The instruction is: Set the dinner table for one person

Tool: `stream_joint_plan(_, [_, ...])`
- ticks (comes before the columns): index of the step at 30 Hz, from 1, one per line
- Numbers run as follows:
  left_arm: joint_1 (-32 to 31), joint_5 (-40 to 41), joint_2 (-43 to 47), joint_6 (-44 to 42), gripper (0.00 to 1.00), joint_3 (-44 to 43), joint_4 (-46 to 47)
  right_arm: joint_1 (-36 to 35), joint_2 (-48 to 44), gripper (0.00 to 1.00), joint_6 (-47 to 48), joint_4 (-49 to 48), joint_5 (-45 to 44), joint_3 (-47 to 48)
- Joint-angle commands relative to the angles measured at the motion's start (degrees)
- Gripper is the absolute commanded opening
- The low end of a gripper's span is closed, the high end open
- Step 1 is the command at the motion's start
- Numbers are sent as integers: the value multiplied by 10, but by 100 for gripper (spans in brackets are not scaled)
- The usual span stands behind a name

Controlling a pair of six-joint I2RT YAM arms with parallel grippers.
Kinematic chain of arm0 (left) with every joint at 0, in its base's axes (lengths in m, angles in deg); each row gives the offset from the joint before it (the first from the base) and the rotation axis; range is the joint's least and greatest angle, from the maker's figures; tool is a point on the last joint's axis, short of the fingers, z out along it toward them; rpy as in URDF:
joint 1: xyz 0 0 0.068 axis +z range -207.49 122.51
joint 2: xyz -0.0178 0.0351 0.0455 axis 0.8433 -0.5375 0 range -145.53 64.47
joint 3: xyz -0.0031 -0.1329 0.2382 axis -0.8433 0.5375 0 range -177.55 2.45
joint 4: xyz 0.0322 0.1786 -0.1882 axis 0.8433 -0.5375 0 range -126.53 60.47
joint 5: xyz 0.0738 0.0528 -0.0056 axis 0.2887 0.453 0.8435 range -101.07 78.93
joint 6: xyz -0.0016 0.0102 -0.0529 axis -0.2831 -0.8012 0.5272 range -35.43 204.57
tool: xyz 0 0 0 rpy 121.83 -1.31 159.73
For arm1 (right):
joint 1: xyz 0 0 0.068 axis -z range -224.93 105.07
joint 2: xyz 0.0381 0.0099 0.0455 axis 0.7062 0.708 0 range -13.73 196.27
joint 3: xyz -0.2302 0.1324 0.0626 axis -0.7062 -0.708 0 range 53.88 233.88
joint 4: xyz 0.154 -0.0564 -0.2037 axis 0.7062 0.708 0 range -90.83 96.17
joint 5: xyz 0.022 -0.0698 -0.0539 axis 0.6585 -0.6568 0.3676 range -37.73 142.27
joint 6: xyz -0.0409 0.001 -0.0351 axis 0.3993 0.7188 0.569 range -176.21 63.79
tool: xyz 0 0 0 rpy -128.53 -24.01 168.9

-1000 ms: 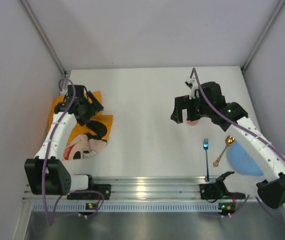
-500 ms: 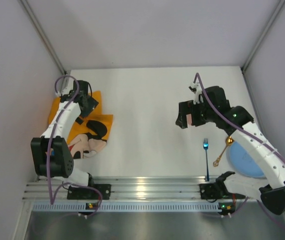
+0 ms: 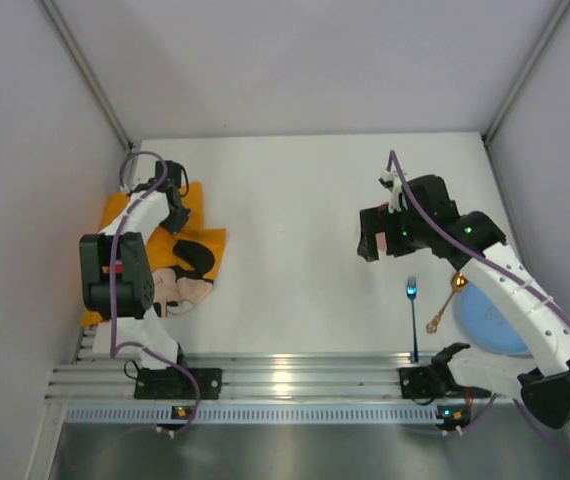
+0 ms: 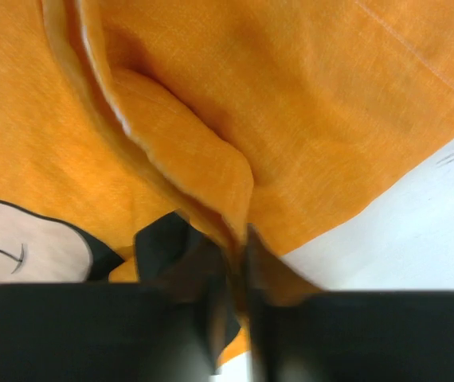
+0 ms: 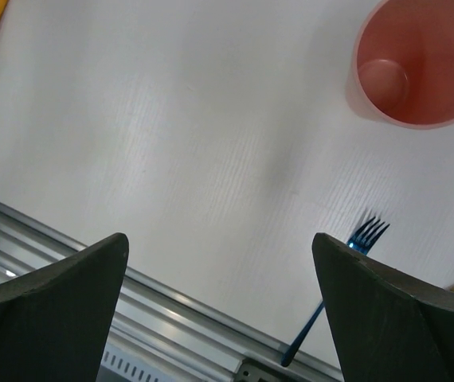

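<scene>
The orange Mickey Mouse placemat (image 3: 200, 250) lies rumpled at the left of the white dinner table (image 3: 295, 200). My left gripper (image 3: 172, 213) is down on the mat's far part. In the left wrist view its jaws (image 4: 239, 247) are shut on a raised fold of the orange cloth (image 4: 203, 159). My right gripper (image 3: 370, 235) hovers open over the right half of the table (image 5: 171, 119), nothing between its fingers (image 5: 219, 239). A pink cup (image 5: 418, 64) stands upright just beyond it.
A blue fork (image 3: 412, 315) lies at the right, handle toward the silver rails (image 3: 285, 375). A gold spoon (image 3: 446, 302) lies beside it, next to a blue plate (image 3: 493, 318) at the right edge. Grey walls enclose the table on three sides.
My left gripper has closed from wide open onto a fold of the placemat, and that arm has swung upright over the mat. The right gripper has drifted slightly right, still open.
</scene>
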Motion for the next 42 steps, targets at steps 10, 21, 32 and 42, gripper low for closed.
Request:
stream_joint_plan(10, [-100,-136,-85,-128,0,-192,53,-8,10,100,9,16,-35,13])
stream_joint_plan(21, [-372,-190,-228,-206,0,-338,-40,-9,-45,100,1,20,-64,-66])
stream_joint_plan(32, [-457,-226,-349,-135,0,-503,-108,-9,-100,100,-21,24,-63,-125])
stream_joint_plan(42, [-491,-296,-342,-97,0,-487,-47,-8,-76,100,-14,9,-87,-70])
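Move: My left hand is already at the upper folded edge of the orange placemat, which lies between its nearly shut fingers. The cup stands some 57 cm to the right and about 4 cm nearer me; the fork lies roughly 61 cm right and 23 cm back. The spot I take the edge to is bare table about 46 cm right, 4 cm back. From my right hand that edge is about 54 cm left, 16 cm ahead and 15 cm below. I shut my left fingers on the placemat's edge and sweep it about 46 cm to the right towards the cup, arcing first some 9 cm forward and 5 cm up, then back and down low over the table, while my wrist turns some 65 degrees clockwise. I keep the pinch. My empty, open right hand shifts down, right and back, a few centimetres each. ##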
